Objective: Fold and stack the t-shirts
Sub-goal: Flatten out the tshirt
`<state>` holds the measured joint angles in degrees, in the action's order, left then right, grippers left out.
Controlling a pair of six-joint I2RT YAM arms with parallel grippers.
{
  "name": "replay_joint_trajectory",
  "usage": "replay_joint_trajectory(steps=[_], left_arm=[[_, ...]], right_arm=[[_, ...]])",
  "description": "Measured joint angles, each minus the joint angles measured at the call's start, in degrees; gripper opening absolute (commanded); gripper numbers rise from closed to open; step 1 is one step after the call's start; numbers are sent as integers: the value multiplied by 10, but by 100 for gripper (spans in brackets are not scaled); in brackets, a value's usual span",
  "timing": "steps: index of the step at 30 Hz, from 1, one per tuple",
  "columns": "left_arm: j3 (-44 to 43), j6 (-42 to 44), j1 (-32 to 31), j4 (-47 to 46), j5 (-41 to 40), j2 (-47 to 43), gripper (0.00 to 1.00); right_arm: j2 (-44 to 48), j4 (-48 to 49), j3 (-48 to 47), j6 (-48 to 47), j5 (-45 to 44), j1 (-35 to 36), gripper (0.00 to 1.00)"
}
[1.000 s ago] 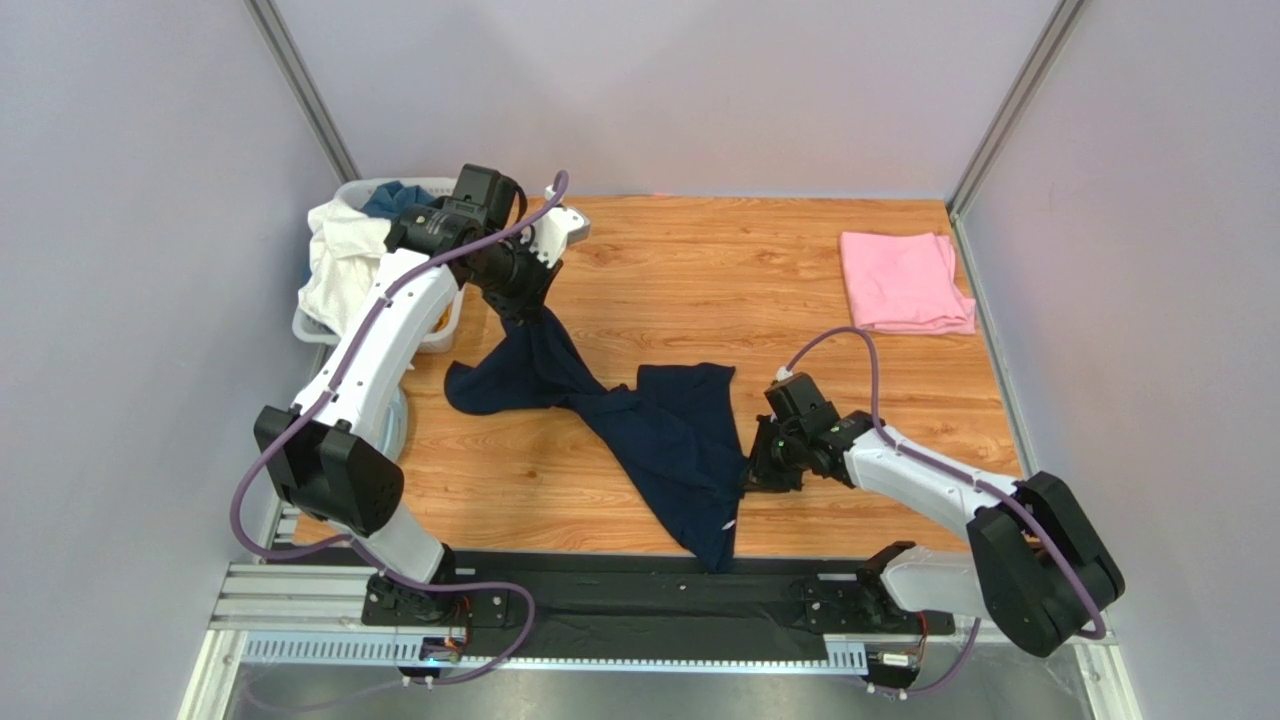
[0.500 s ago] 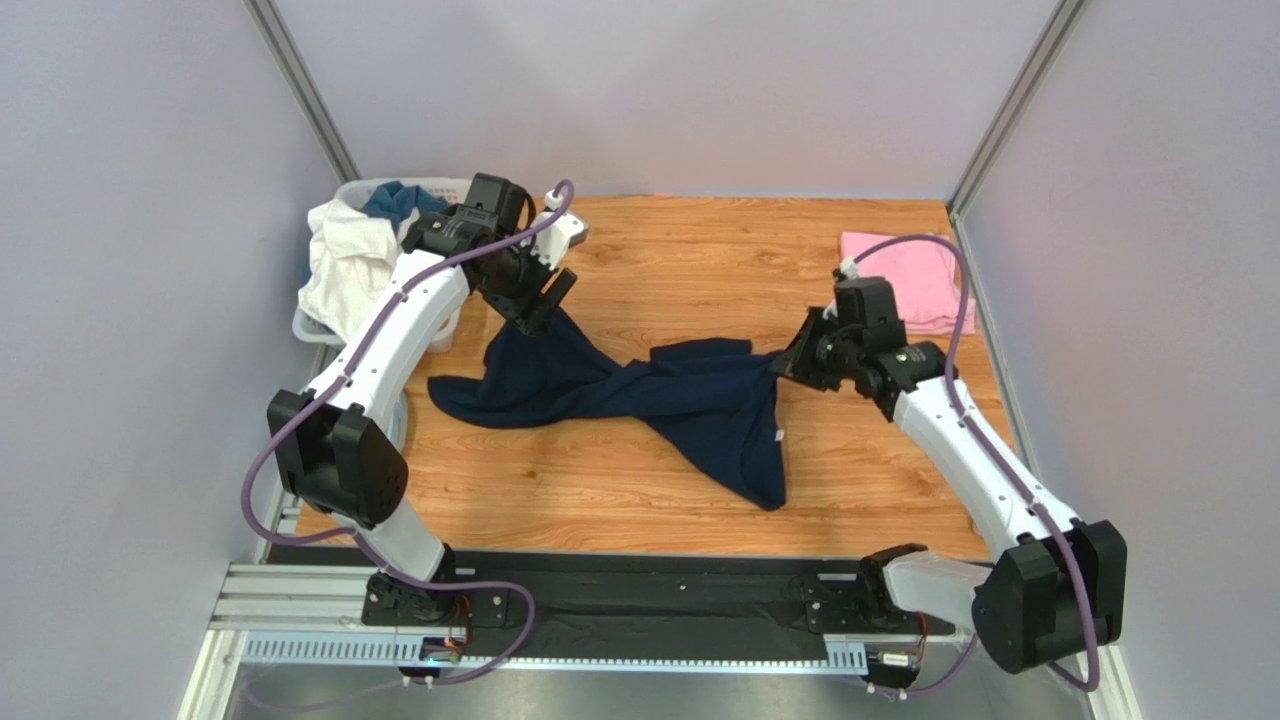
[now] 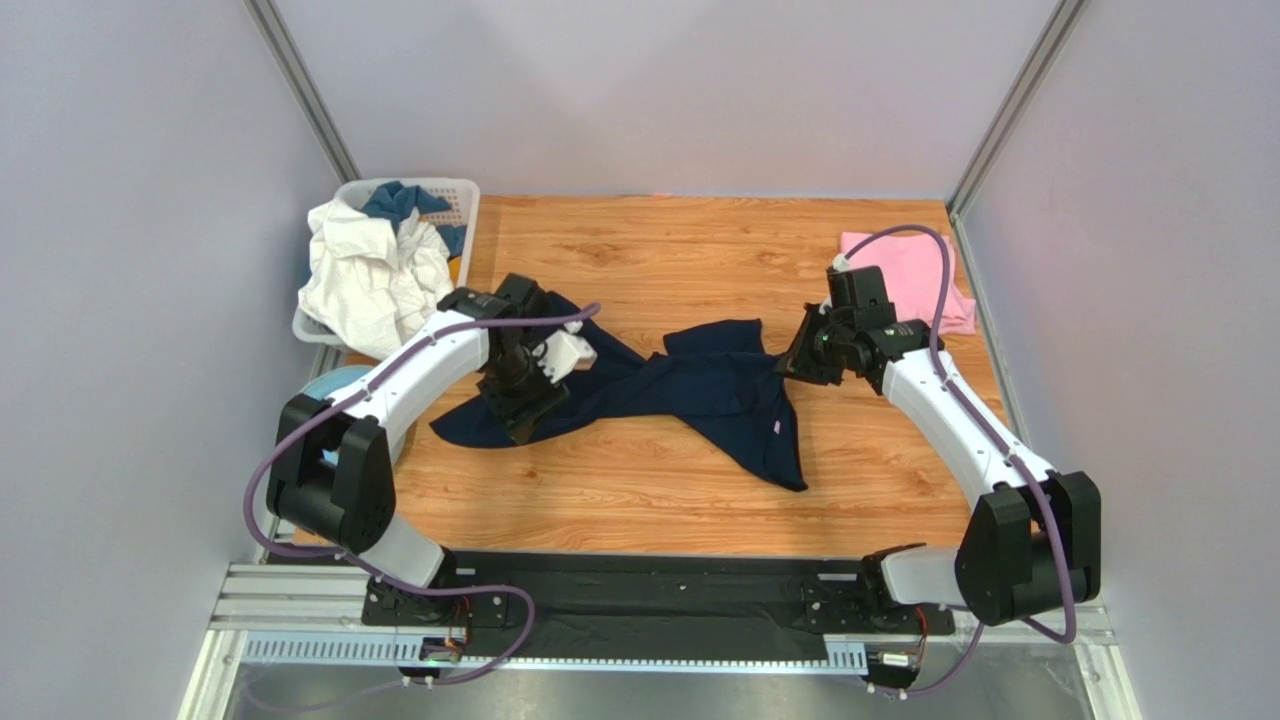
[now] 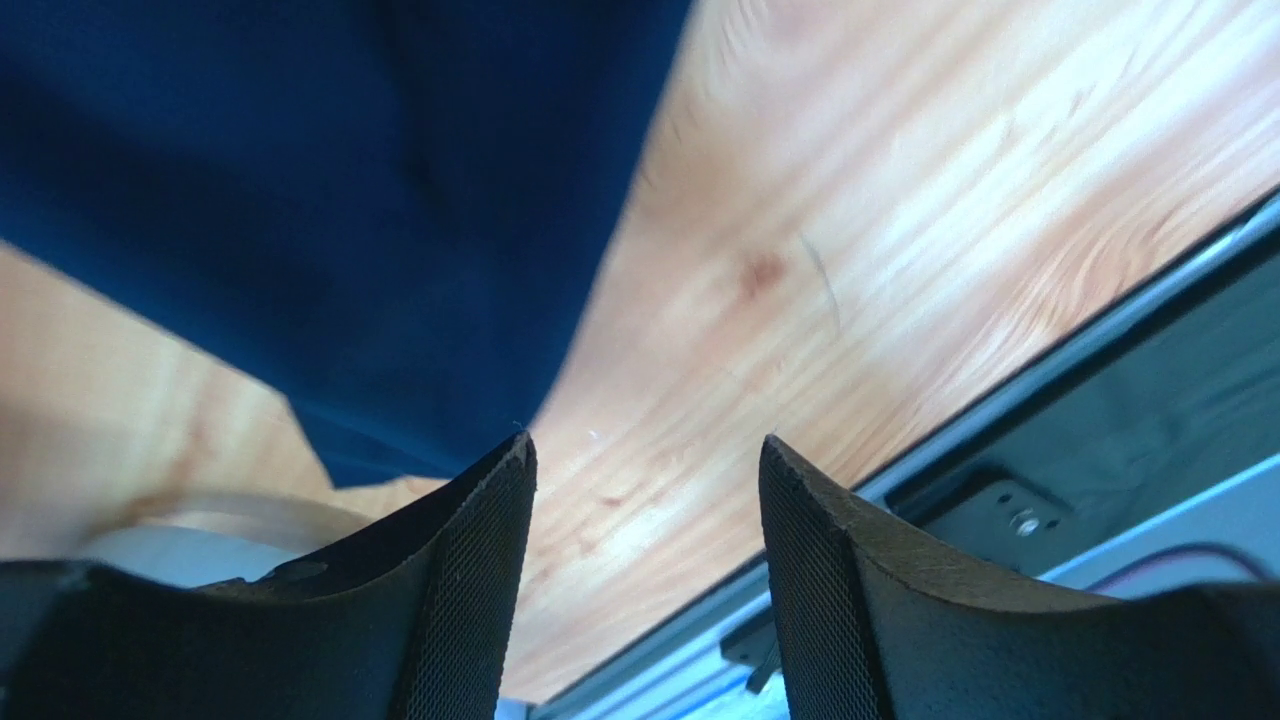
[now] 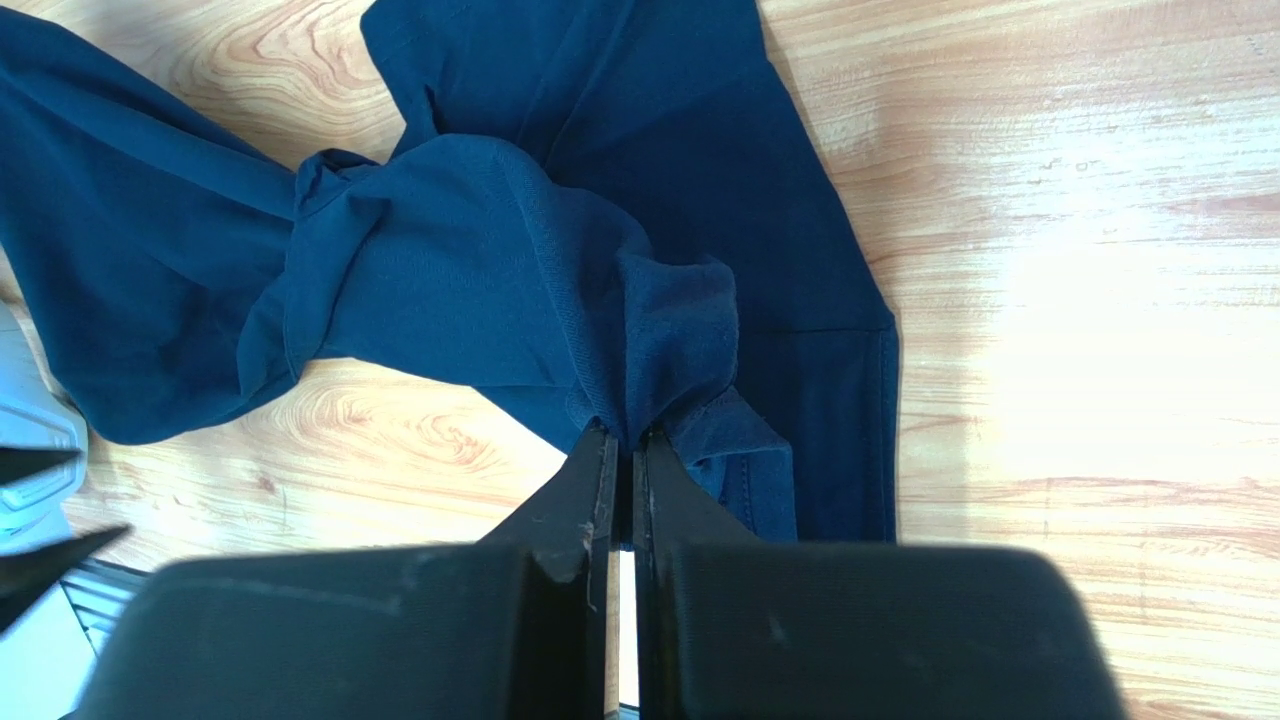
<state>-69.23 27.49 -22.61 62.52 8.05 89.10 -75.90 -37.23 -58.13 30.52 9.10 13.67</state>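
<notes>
A dark navy t-shirt (image 3: 706,393) lies twisted and bunched across the middle of the wooden table. My left gripper (image 3: 526,402) hovers low over its left part, open, with only bare wood showing between the fingers (image 4: 646,465); the navy cloth (image 4: 301,195) lies just beyond the left fingertip. My right gripper (image 3: 789,365) is shut on a gathered fold at the navy shirt's right edge (image 5: 628,435). From that pinch the navy shirt (image 5: 496,255) fans out away from the fingers. A folded light pink t-shirt (image 3: 909,293) rests at the back right corner, partly behind the right arm's cable.
A white basket (image 3: 451,188) at the back left holds white and teal clothes. A light-blue object (image 3: 334,387) sits by the left edge under the left arm. A metal rail (image 3: 631,608) runs along the near edge; grey walls close in both sides.
My left gripper opened, let go of the navy shirt and dropped toward the near left part of it. My right gripper, still shut, dragged the shirt's edge from the front to the back right.
</notes>
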Motion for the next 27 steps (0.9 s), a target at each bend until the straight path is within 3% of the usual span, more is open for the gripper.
replay_joint_trajectory(steps=[5,10,27], left_arm=[[84,27,-2,10,-27,-50,63],[109,30,10,-1,-37,-84,63],[109,24,58,-112,-43,53,60]], right_arm=[[-1,2,-5,-2,1,0,0],[-1,4,-5,-2,10,0,0],[0,10,-5,-5,25,0,0]])
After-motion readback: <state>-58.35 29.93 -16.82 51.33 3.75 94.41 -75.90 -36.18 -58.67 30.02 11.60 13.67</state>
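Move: The navy shirt's near left edge lies about 5 cm left of the open left hand, 1 cm back and some 9 cm below. The blue headphones are about 19 cm to that hand's left, level with it; the laundry basket is some 17 cm left and 20 cm farther out. From the right hand, already pinching the shirt's raised right part, that edge is about 35 cm left and 9 cm back, 12 cm below; the folded pink shirt lies 16 cm right and 10 cm farther out. The navy shirt's near left edge is what the left hand comes down to: still swinging back and left about 4 cm, it turns forward again by as much while sinking, ending some 7 cm lower and 4 cm farther left. Its fingers stay open, pointing down; contact can't be made out. The right hand keeps its pinch on the lifted cloth, almost still. ##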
